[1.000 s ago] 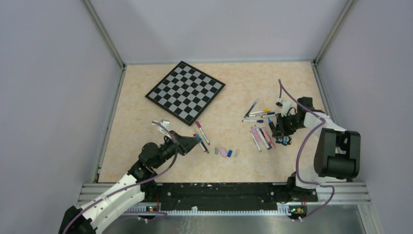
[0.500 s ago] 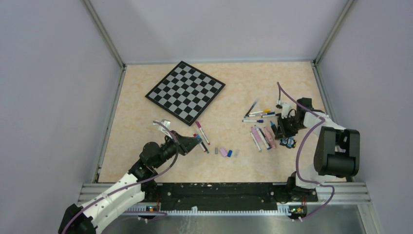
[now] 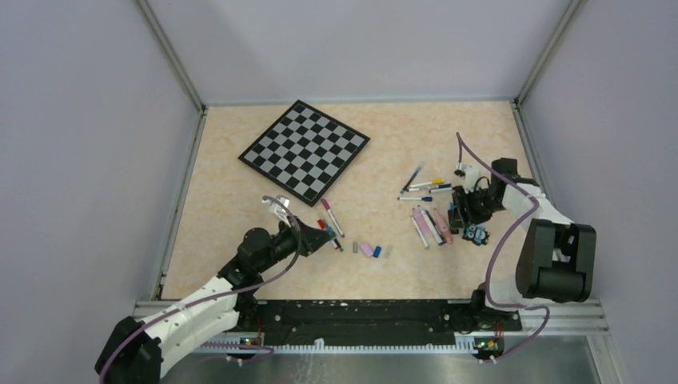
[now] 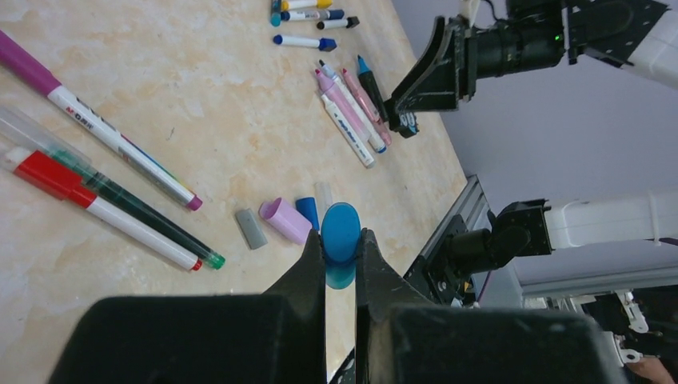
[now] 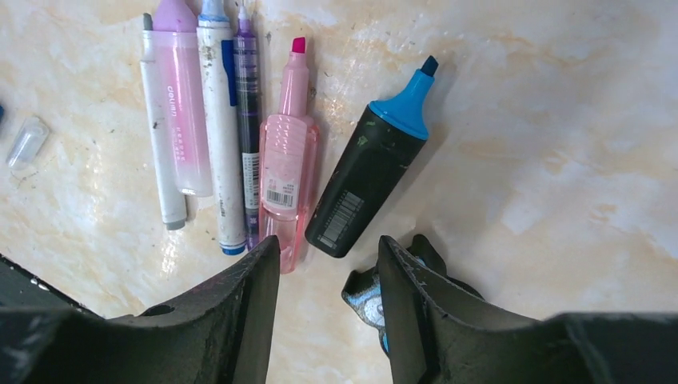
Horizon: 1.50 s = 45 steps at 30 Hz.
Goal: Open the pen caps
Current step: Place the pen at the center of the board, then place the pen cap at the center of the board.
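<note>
My left gripper [image 4: 341, 244] is shut on a round blue pen cap [image 4: 340, 230], held well above the table near the loose caps. Grey [image 4: 252, 228], lilac [image 4: 285, 219], blue [image 4: 307, 212] and clear [image 4: 324, 194] caps lie there. My right gripper [image 5: 329, 248] stands open low over the table with nothing between its fingers. Just ahead of the gap lies the butt end of an uncapped black highlighter [image 5: 364, 180] with a blue tip. Beside it lie an uncapped pink highlighter [image 5: 286, 160] and several other pens.
A small black-and-blue owl-like figure [image 5: 364, 294] sits against my right finger. Three thin pens [image 4: 104, 188] lie left of the loose caps. More capped pens [image 3: 424, 189] lie behind the right pile. The checkered board [image 3: 304, 150] is at the back left.
My right gripper's jaws have opened, leaving the black highlighter lying on the table. My left arm has shifted slightly forward, still holding the blue cap.
</note>
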Available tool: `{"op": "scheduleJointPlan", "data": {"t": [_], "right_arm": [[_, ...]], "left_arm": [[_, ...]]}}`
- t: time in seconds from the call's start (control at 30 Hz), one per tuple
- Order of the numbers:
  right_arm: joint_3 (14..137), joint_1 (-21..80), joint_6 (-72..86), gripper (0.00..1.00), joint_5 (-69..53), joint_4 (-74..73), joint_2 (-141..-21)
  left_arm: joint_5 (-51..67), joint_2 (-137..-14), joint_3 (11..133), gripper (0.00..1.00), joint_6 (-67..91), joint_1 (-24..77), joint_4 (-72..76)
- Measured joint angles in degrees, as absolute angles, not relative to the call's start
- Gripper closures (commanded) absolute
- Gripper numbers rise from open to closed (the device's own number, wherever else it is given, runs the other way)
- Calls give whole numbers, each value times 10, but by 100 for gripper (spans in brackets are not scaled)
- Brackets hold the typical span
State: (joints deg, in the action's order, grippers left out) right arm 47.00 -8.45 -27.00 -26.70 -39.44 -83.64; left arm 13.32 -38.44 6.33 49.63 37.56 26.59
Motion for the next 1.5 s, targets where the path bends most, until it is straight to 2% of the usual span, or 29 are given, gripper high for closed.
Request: {"op": "scheduleJointPlan", "data": {"t": [0.13,0.3,0.53,0.77,1.03,1.33,1.5], "right_arm": [[470,-91,-275,52,-272,-390,-792],[467,-93,-303,51,-315,-374,-717],[423,-93,-332,52,-390,-327,-599],[423,-93,-335,52,-406,-322,-605],[423,-93,-335,52,-406,-322,-607],[423,-93,-335,52,-406,-322,-611],[423,-93,-335,52,-405,-322,-613]], "left_arm": [[150,-415,75,97,496,376,256],[156,-483,145,100,492,379,177],[103,-636,288,93,478,440,64],[42,-842,456,89,460,553,-18],[38,-1009,599,82,425,615,-63],[40,-1068,671,65,396,622,-99],[40,-1074,680,60,387,622,-115]]}}
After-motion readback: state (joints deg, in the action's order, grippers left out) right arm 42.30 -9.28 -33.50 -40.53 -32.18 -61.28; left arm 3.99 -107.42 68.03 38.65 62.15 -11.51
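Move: The left hand holds the blue highlighter cap. The bare table spot it is bound for lies about 20 cm to its right, level with it fore and aft, and roughly 14 below. In the same row, the clear cap lies some 18 cm right and the blue marker cap 15; the white marker is 27 right and 6 ahead. From the right hand that spot is about 18 cm left, 8 back and 3 below; the black highlighter lies just beneath it, about 2 left and 1 ahead. Still pinching the blue highlighter cap, the left hand carries it some 19 cm to the right and about 10 down, tipping its fingers steeply downward, then opens over the bare spot beside the clear cap and lets go. The right hand, already open, rises about 9 cm from the black highlighter, tilts up some 30 degrees, then holds still. ##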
